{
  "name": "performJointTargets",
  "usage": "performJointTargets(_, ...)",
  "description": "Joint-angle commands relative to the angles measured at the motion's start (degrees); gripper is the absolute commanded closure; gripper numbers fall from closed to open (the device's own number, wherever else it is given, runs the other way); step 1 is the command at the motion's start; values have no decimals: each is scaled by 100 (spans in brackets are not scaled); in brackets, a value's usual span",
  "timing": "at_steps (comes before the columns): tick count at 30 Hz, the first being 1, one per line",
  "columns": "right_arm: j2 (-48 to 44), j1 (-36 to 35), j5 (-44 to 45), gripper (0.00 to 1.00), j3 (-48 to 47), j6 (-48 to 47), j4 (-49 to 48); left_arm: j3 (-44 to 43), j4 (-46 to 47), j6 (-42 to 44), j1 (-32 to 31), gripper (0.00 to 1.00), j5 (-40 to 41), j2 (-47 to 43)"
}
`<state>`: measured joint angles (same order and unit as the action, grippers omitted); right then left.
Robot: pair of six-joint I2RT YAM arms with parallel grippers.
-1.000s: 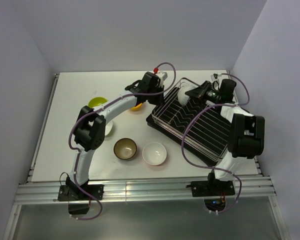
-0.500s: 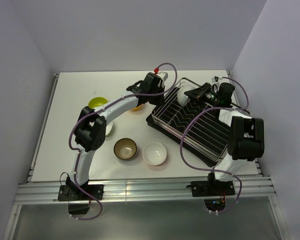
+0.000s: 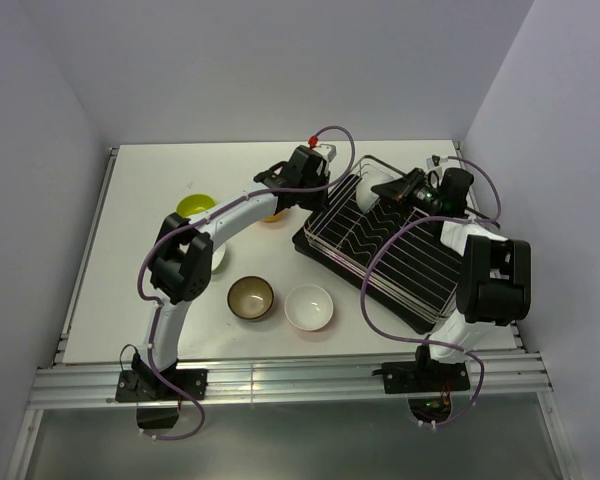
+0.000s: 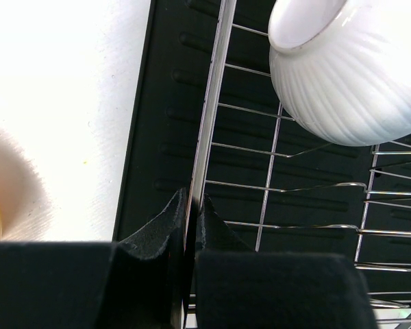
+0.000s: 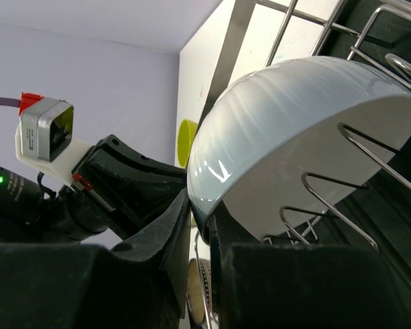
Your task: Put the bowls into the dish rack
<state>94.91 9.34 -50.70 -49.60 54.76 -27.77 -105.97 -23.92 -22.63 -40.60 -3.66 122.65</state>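
The dish rack (image 3: 410,262), silver wire on a black tray, lies at the right. My left gripper (image 4: 190,205) is shut on its left rim wire (image 4: 212,103). My right gripper (image 5: 202,212) is shut on the rim of a white bowl (image 5: 288,137), which is tilted on edge against the zigzag dividers at the rack's far end (image 3: 368,186). On the table sit a lime green bowl (image 3: 193,206), an orange bowl (image 3: 272,215) partly under the left arm, a white bowl (image 3: 218,258) half hidden by the left elbow, a brown bowl (image 3: 251,297) and another white bowl (image 3: 309,307).
The rack sits at an angle, near the right wall. The left arm stretches across the table's middle above the orange bowl. Purple cables loop over the rack from the right arm (image 3: 490,270). White walls close in the table on three sides.
My right wrist has barely moved and the held white bowl has stayed tilted against the dividers. The left arm has stayed on the rack's rim.
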Motion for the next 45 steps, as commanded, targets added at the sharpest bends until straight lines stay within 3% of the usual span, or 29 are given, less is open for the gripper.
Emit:
performJointTargets(1,-17,340,139,93,30,-773,1554,-46,-341,-576,245,100,1069,145)
performJointTargets(8,80,419,560,85,-348,-1591,2863,-73,-332,-540,245,100,1043,163)
performJointTargets(15,159,428,1298,80,-506,-1969,3558,-72,-332,-523,245,100,1096,136)
performJointTargets(20,159,516,1387,67,-445,-2031,3717,-64,-332,-523,245,100,1113,136)
performJointTargets(33,98,683,1537,53,-550,-2207,4025,-73,-324,-496,245,100,1096,136)
performJointTargets(36,19,683,1589,45,-655,-2233,4121,-81,-315,-470,245,100,1104,101)
performJointTargets(38,-34,683,1668,32,-708,-2285,4296,-90,-323,-461,245,100,1122,110)
performJointTargets(44,-350,683,2177,27,-998,-2514,4937,-81,-323,-453,237,96,1139,92)
performJointTargets(45,-377,683,2230,19,-1094,-2532,5009,-90,-324,-453,245,96,1140,101)
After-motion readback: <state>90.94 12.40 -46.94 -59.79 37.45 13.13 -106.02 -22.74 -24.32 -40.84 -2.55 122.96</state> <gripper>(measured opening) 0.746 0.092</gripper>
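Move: The right hand still pinches the rim of the white bowl, whose middle is about 2 cm ahead, 1 cm left and 4 cm below. The rack tines it is meant for lie roughly 8 cm beneath the hand, 1 cm back. The rack's left rim is some 13 cm left and 4 cm back, the orange bowl about 25 cm left and 6 cm back. From the left hand, the tines lie 13 cm right, 4 cm ahead, 4 cm lower. Easing back and right about a centimetre with the bowl rim still pinched, the right hand then dips quickly some 3–4 cm down and a little farther back, tipping down about 15 degrees as its fingers start to open over the tines. It lets go of the rim, opens wide and rises about 2 cm. The left hand stays put, keeping its pinch on the rack's left rim. ##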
